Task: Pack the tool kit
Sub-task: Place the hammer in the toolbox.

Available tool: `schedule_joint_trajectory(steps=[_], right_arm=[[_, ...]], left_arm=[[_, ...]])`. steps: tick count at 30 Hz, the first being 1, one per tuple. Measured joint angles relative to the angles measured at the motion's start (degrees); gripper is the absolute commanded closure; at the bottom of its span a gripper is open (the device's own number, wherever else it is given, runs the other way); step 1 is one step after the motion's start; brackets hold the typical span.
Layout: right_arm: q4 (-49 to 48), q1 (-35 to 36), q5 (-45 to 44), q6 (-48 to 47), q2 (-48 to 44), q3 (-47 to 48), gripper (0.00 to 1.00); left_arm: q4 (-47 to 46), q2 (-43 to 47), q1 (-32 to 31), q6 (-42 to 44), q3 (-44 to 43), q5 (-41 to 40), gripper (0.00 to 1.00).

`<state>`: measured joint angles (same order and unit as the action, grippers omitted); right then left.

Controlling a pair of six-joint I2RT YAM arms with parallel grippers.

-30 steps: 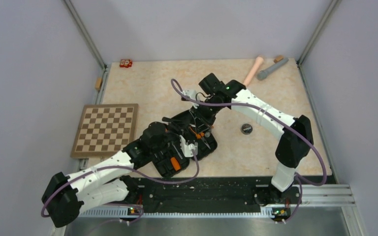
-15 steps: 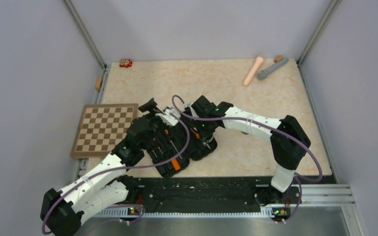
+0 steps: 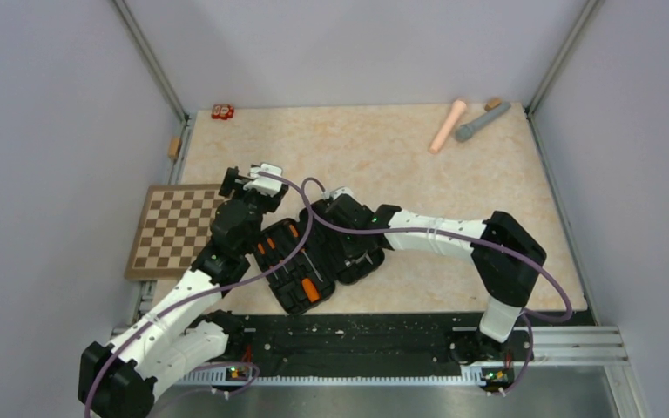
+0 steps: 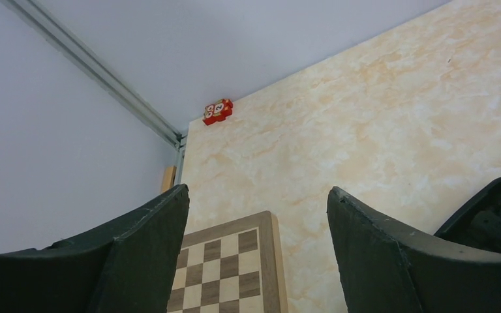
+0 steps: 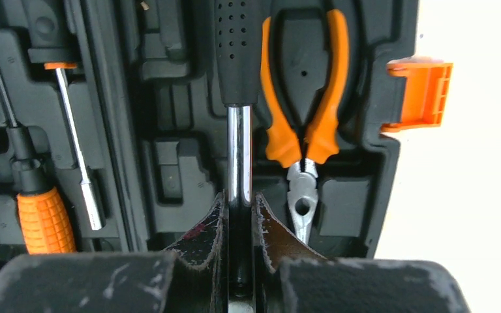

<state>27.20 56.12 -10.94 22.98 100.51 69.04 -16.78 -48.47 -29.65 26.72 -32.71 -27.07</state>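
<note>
The tool kit's black case (image 3: 283,300) lies open near the table's front middle. Orange-handled screwdrivers (image 3: 270,244) sit in its slots. My right gripper (image 5: 239,199) is shut on the chrome shaft (image 5: 239,150) of a black-handled tool (image 5: 238,52), held just over the case's moulded tray (image 5: 169,176). Beside it, the orange pliers (image 5: 303,124) rest in their slot, with the orange latch (image 5: 421,94) at the rim. An orange-handled screwdriver (image 5: 42,218) lies at left. From above, the right gripper (image 3: 335,233) is over the case. My left gripper (image 3: 246,177) (image 4: 258,189) is open and empty, up-left of the case.
A brown chessboard (image 3: 183,228) (image 4: 235,274) lies at the left edge, just ahead of the left gripper. Pink (image 3: 447,124) and grey (image 3: 481,120) cylinders lie at the back right. A small red block (image 3: 222,111) (image 4: 218,111) sits in the back left corner.
The left gripper opened and drew back from the case, up and left toward the chessboard. The right arm swung down and left, bringing its tool over the case.
</note>
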Motion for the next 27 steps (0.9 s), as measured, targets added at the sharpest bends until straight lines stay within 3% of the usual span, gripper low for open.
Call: schedule_joint_trajectory(steps=[7, 18, 22, 27], right_arm=[[-1.40, 2.86, -1.05, 3.19, -0.81, -2.05, 0.97], [-4.11, 4.04, -2.56, 5.57, -1.70, -5.27, 0.65], [-5.05, 4.04, -2.78, 5.62, -2.10, -6.03, 0.65], [-4.96, 4.04, -3.26, 5.60, -2.54, -6.05, 0.74]], left_arm=[[-0.92, 0.04, -0.02, 0.00, 0.02, -0.68, 0.20], [-1.22, 1.01, -0.02, 0.31, 0.33, -0.42, 0.21], [-1.25, 1.11, -0.02, 0.39, 0.50, -0.02, 0.22], [-1.25, 1.11, -0.02, 0.42, 0.57, 0.68, 0.22]])
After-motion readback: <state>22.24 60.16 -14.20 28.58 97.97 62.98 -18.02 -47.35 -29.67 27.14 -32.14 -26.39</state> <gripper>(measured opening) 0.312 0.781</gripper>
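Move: The right hand already holds the hammer by the shaft just short of its head, with the handle pointing ahead. The seat for the head, in the toolbox's right half, lies about 4 cm back, 1 cm right and 2 cm below. The pliers lie some 6 cm ahead and 1 cm right, the orange clasp 10 cm ahead and 5 cm right, and the orange screwdriver handle 5 cm back and 10 cm left, all about 3 cm below. From the left hand the seat is about 13 cm back, 21 cm right and 22 cm below. Still pinching the hammer's shaft beside the head, the right hand draws it back about 2.5 cm towards the near end of the toolbox's right half, then lowers it some 1.5 cm into its place. It then opens the fingers partway to let go and stays there, with the parted tips on either side of the shaft. ##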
